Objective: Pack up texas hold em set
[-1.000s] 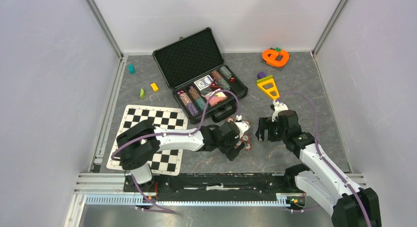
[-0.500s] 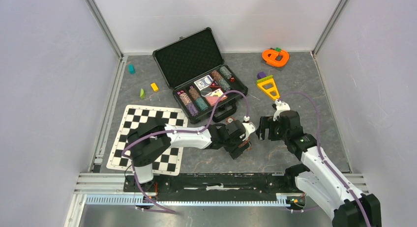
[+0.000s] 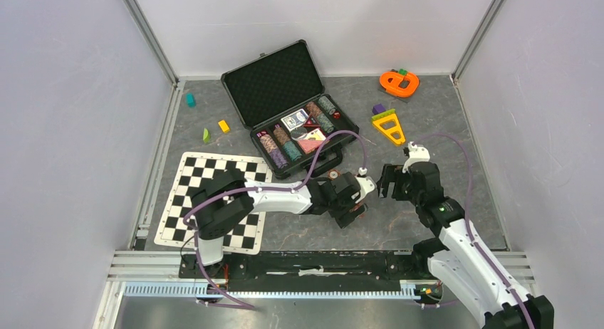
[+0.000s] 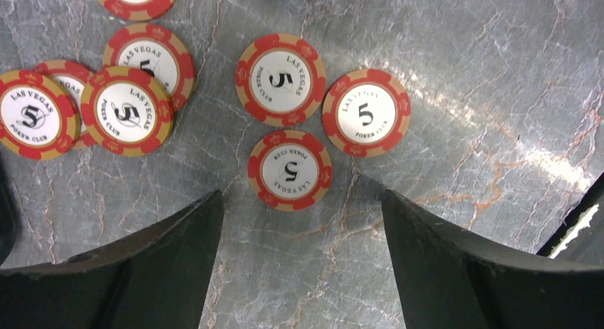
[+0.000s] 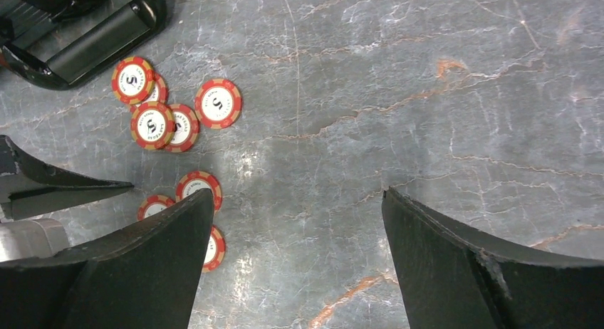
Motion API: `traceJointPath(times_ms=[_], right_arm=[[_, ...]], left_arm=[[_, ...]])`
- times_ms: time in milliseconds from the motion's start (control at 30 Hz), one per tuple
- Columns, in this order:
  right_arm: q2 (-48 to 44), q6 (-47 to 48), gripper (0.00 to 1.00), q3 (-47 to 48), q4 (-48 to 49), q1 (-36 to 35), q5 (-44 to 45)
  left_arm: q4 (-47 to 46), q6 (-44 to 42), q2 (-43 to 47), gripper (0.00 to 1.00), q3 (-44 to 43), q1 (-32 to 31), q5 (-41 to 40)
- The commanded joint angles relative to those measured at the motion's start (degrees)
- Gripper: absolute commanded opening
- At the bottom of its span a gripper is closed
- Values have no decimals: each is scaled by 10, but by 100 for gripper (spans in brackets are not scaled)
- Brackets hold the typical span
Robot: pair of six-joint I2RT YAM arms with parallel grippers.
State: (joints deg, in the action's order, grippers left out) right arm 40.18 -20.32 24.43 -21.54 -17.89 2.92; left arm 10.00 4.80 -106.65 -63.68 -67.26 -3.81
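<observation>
The black briefcase (image 3: 274, 83) lies open at the back of the table, its foam lid up, with coloured chip stacks (image 3: 281, 142) and a card deck (image 3: 294, 120) in its tray. Several loose red-white poker chips (image 4: 280, 80) lie flat on the grey table in front of it. My left gripper (image 4: 300, 195) hangs open just above them, one chip (image 4: 290, 170) lying just ahead of its fingertips. My right gripper (image 5: 298, 191) is open over bare table to the right of the chips (image 5: 217, 103). The case handle (image 5: 92, 37) shows in the right wrist view's top left corner.
A black-white checkered mat (image 3: 214, 174) lies at the left under the left arm. An orange toy (image 3: 399, 82) and a yellow triangle toy (image 3: 389, 126) sit at the back right. Small coloured blocks (image 3: 224, 126) lie left of the case. Walls close in both sides.
My left gripper has slid to the right over the loose chips and its fingers have narrowed slightly. The right gripper has drawn back a little to the right.
</observation>
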Motion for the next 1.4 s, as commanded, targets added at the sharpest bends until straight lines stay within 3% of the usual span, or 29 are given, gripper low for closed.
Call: traceJointPath(times_ms=[0, 133, 300, 800, 1367], right_arm=[[-18, -10, 94, 8, 10, -1, 32], [-23, -14, 94, 3, 10, -1, 28], [-24, -15, 94, 0, 14, -1, 24], [-34, -16, 93, 3, 10, -1, 18], [-44, -18, 93, 3, 7, -1, 16]], left_arm=[[3, -23, -23, 87, -27, -2, 18], [23, -28, -43, 85, -54, -2, 18], [62, -27, -64, 75, -85, -2, 3], [129, -26, -47, 58, -83, 6, 15], [117, -12, -44, 44, -93, 7, 17]])
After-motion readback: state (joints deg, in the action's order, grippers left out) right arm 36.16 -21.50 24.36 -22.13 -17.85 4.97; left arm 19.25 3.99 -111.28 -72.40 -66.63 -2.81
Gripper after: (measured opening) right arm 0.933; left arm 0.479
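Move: The left hand is already low over the table, fingers wide around the nearest loose poker chip, which lies about 1 cm ahead, 1 cm right and 1 cm below. A second loose chip is 3 cm ahead and 4 cm right, a third 1 cm back and 5 cm right; the overlapping chip pile lies some 10 cm ahead and 1 cm left. From the right hand the nearest chip is about 5 cm back, 12 cm left, 8 cm below. Staying at the same low height, the left hand slides about 2 cm to the right and 1 cm forward over the nearest loose chip, then eases back left by about 1.5 cm while the wrist tips some 5 degrees steeper. Its fingers close steadily from wide open to about half, until the two tips come onto opposite edges of that chip and pinch it flat on the table, clear of the two loose chips just beyond. ##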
